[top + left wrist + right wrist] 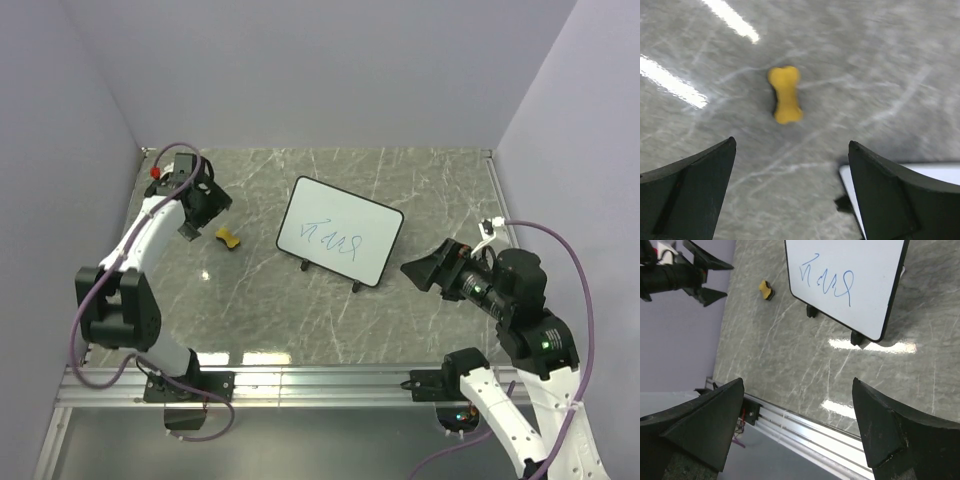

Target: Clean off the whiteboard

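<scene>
The whiteboard point(338, 232) stands on little black feet mid-table, white with a thin black rim and blue scribbles on its face; it also shows in the right wrist view point(850, 280), and one corner point(900, 172) peeks in on the left wrist view. A small yellow eraser piece point(228, 238) lies left of it, bone-shaped in the left wrist view point(785, 95). My left gripper point(207, 207) hangs open just above and left of the eraser, nothing between its fingers point(700, 185). My right gripper point(420, 270) stands open to the right of the board, empty.
The marble-patterned table point(300, 310) is walled by pale panels at the back and sides. An aluminium rail point(320, 385) runs along the near edge, holding both arm bases. A red button point(155, 172) sits on the left arm near the back left corner.
</scene>
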Robot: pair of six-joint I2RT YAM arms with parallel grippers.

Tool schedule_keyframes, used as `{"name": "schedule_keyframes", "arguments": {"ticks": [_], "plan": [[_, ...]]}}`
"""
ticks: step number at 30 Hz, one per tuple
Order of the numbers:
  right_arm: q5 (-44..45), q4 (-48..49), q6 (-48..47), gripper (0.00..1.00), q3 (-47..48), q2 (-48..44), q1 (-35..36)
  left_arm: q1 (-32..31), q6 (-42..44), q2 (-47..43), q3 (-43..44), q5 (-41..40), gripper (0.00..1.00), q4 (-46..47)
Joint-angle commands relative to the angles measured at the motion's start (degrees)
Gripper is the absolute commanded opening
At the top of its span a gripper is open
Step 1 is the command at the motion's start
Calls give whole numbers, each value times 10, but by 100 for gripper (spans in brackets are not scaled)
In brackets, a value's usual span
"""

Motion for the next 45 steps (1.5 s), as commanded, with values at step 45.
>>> {"name": "schedule_keyframes", "arguments": {"ticks": [45], "plan": [[64, -45, -74, 94, 19, 84, 23, -71, -27, 174, 75, -76, 76, 7]]}}
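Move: The yellow eraser lies nearly below the left hand's open fingers, about 12 cm down, some 2 cm ahead and 1 cm to the right. The whiteboard's middle stands roughly 30 cm to the left hand's right and about 4 cm ahead, some 10 cm lower than the hand. From the right hand, the eraser is about 23 cm ahead, 40 cm to the left and 27 cm below. The left hand heads down for the eraser: it first lifts about 5 cm while shifting right, then sinks some 12 cm over it, easing slightly forward, tipping its fingers more steeply down and narrowing them by about a quarter, with no touch yet. The right hand, empty and open, lowers about 4 cm, drawing back and then forward again. ##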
